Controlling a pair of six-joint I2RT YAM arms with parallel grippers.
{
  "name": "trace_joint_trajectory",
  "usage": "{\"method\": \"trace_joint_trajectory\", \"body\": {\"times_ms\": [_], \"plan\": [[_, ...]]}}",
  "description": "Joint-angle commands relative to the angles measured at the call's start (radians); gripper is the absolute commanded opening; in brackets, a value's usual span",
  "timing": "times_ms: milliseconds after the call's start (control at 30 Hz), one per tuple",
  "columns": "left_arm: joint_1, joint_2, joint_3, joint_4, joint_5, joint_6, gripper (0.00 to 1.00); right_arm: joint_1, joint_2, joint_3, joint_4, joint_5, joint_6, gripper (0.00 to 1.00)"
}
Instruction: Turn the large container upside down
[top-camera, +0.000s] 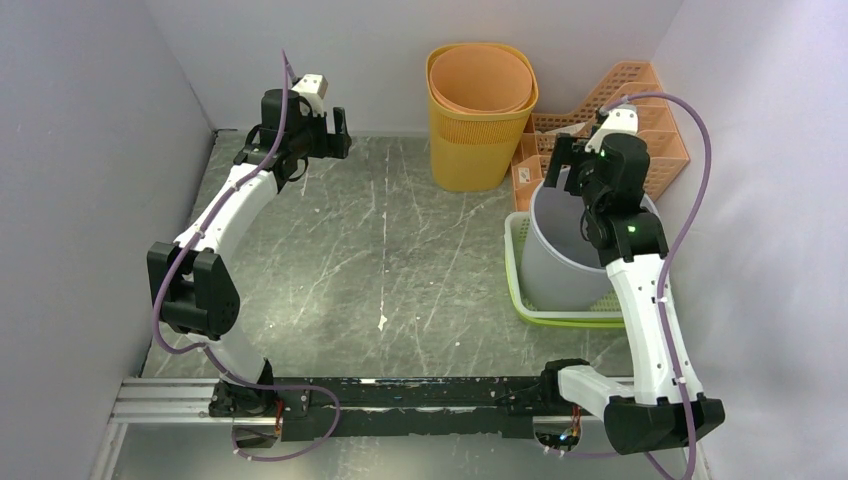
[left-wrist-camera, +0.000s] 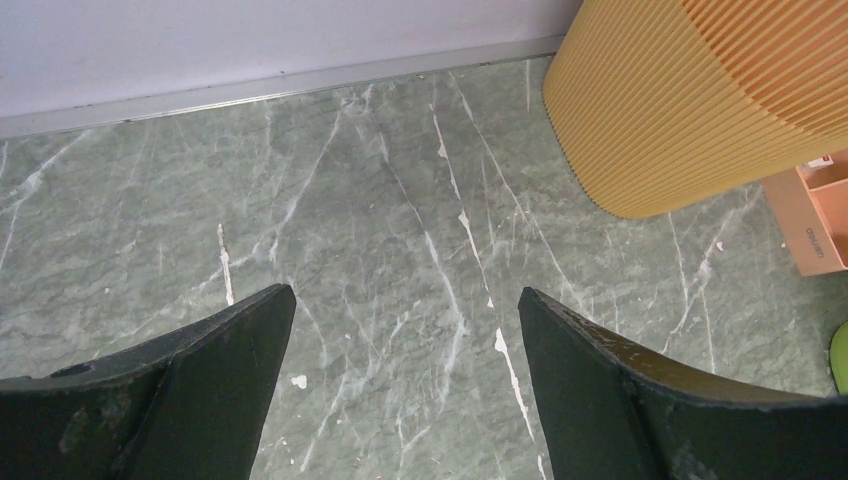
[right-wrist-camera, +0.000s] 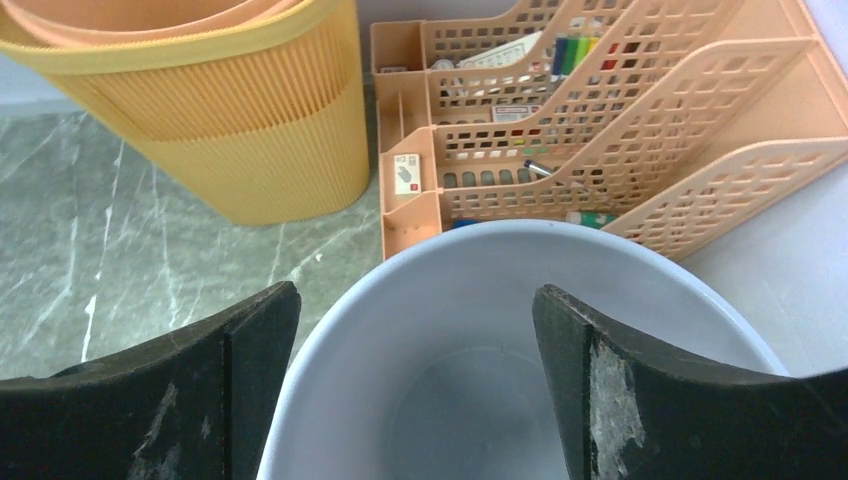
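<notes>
The large container is a pale grey bucket (top-camera: 555, 255) standing upright, mouth up, in a green tray (top-camera: 513, 270) at the right. My right gripper (top-camera: 570, 165) hovers over its far-left rim. In the right wrist view the bucket (right-wrist-camera: 480, 330) is empty, and the right gripper (right-wrist-camera: 415, 300) is open wide across the rim: the left finger is outside the wall, the right finger is over the inside, and neither grips it. My left gripper (top-camera: 343, 133) is at the far left, open over bare tabletop (left-wrist-camera: 405, 295).
A yellow ribbed bin (top-camera: 480, 120) with an orange liner stands at the back, just left of the bucket (right-wrist-camera: 220, 110). An orange mesh desk organiser (top-camera: 650, 130) holding pens and cards sits right behind the bucket (right-wrist-camera: 600, 120). Walls close in on both sides.
</notes>
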Motion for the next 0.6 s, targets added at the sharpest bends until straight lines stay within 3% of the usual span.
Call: {"method": "trace_joint_trajectory", "body": {"times_ms": [0,167,267,567], "plan": [[-0.009,-0.018,0.007,0.001,-0.013,-0.009,0.95,0.006,0.017,0.078,-0.127,-0.098,0.002,0.83],[-0.009,-0.031,-0.031,0.020,-0.025,-0.009,0.95,0.008,-0.005,0.127,-0.257,-0.145,0.046,0.65],[-0.009,-0.023,-0.029,0.015,-0.022,-0.016,0.95,0.010,-0.012,0.145,-0.349,-0.203,0.097,0.62],[-0.011,0.004,-0.013,0.018,-0.005,-0.049,0.95,0.016,-0.030,0.218,-0.490,-0.259,0.108,0.66]]}}
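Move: The large container stands almost under the right hand, its middle about 5 cm back, 2 cm right and 20 cm below; its left rim, the part to reach for, is some 9 cm left, 4 cm back and 8 cm down. The green tray beneath the container centres roughly 4 cm back, 3 cm right and 32 cm below the hand. The yellow bin is about 24 cm ahead and 16 cm left, the orange rack 19 cm ahead and 4 cm right, both 20 to 25 cm lower. From the left hand, the container lies some 47 cm right, 20 cm back and 12 cm down. No touch can be seen: the right hand heads for the large container's left rim, drawing back about 6 cm and shifting left some 4 cm over its mouth. Its fingers tip down and swing slightly left, close to 15 degrees in all, with a little roll, while they close from nearly wide open to about two thirds. ##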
